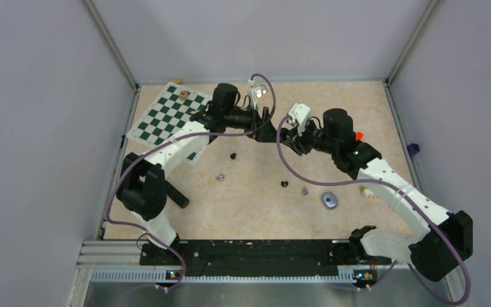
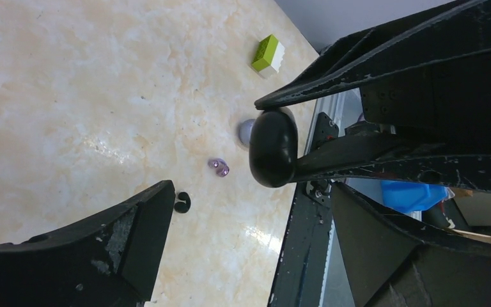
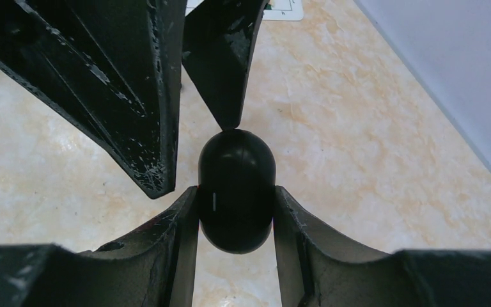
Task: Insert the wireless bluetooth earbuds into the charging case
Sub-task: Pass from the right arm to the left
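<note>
My right gripper (image 3: 236, 214) is shut on a black oval charging case (image 3: 236, 188), held above the table with its sides between the two fingers. The same case (image 2: 273, 147) shows in the left wrist view, just ahead of my open left gripper (image 2: 256, 249), which holds nothing. One left fingertip (image 3: 225, 96) hangs right at the case's far end. The two grippers meet at mid-table (image 1: 276, 133). On the table lie a purple earbud (image 2: 218, 167), a black earbud (image 2: 181, 202), and further left another black earbud (image 1: 233, 155) and purple earbud (image 1: 219, 178).
A grey-purple oval case (image 1: 330, 201) lies on the table right of the earbuds. A green-and-white brick (image 2: 268, 55) sits near the right arm. A green chessboard (image 1: 172, 115) with a piece on it covers the far left corner. Walls enclose three sides.
</note>
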Robot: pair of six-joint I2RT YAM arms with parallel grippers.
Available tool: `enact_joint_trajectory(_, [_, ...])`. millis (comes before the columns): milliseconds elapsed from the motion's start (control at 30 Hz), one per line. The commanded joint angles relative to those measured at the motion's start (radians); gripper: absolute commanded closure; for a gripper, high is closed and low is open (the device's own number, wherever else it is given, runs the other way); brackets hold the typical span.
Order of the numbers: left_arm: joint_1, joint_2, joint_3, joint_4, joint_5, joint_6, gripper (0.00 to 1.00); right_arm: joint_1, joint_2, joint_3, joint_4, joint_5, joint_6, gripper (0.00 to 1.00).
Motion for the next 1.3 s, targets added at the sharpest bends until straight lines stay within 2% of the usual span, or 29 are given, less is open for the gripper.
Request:
enact_joint_trajectory(0, [-0.011, 0.014, 0.045, 0.028, 0.003, -0.004, 0.04, 0.023, -0.035, -0.008, 0.048, -0.019, -0.016, 0.66])
enact_joint_trajectory(200, [-0.021, 0.034, 0.058, 0.027, 0.013, -0.007, 0.07, 0.042, -0.027, -0.013, 0.048, -0.014, -0.027, 0.66])
enact_joint_trajectory(433, [-0.025, 0.046, 0.062, 0.027, 0.02, -0.011, 0.18, 0.058, -0.013, -0.018, 0.051, 0.003, -0.041, 0.66])
enact_joint_trajectory(733, [-0.037, 0.055, 0.063, 0.014, 0.028, -0.001, 0.43, 0.065, -0.012, -0.031, 0.082, 0.042, -0.039, 0.66])
enact_joint_trajectory(867, [-0.041, 0.056, 0.067, 0.008, 0.031, 0.001, 0.62, 0.065, -0.012, -0.034, 0.088, 0.044, -0.037, 0.66])
enact_joint_trajectory(967, [-0.043, 0.059, 0.076, 0.003, 0.037, 0.001, 0.8, 0.065, -0.011, -0.041, 0.096, 0.05, -0.04, 0.65])
enact_joint_trajectory(1067, [-0.044, 0.064, 0.09, -0.012, 0.039, 0.01, 0.98, 0.064, -0.011, -0.041, 0.098, 0.052, -0.039, 0.56])
enact_joint_trajectory(1167, [-0.043, 0.061, 0.11, -0.052, 0.037, 0.049, 1.0, 0.065, -0.016, -0.017, 0.077, 0.054, -0.017, 0.44])
enact_joint_trajectory(1200, [-0.042, 0.056, 0.116, -0.073, 0.036, 0.069, 1.0, 0.063, -0.015, -0.002, 0.058, 0.05, -0.002, 0.37])
enact_joint_trajectory(1267, [-0.039, 0.041, 0.139, -0.137, 0.036, 0.162, 1.0, 0.043, -0.014, 0.038, 0.005, 0.001, 0.021, 0.28])
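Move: The black charging case is in my right hand's fingertips, its middle at that hand's point. It hangs about 3 cm to the right of my open left hand's point, at the same height and level with it front to back. On the table some 22 cm below, a pair of black earbuds lies about 7 cm back and 4 cm right of my left hand; the purple earbuds beside them are about 9 cm back and 11 cm right. I ease my left hand about 2 cm to the right and 1 cm down, its open fingers sliding around the case, while my right hand brings the case about 1 cm left and 1 cm down, also drifting slightly back. My left fingers close and pinch the case from both sides; only then does my right hand open, letting go while it stays almost in place. ##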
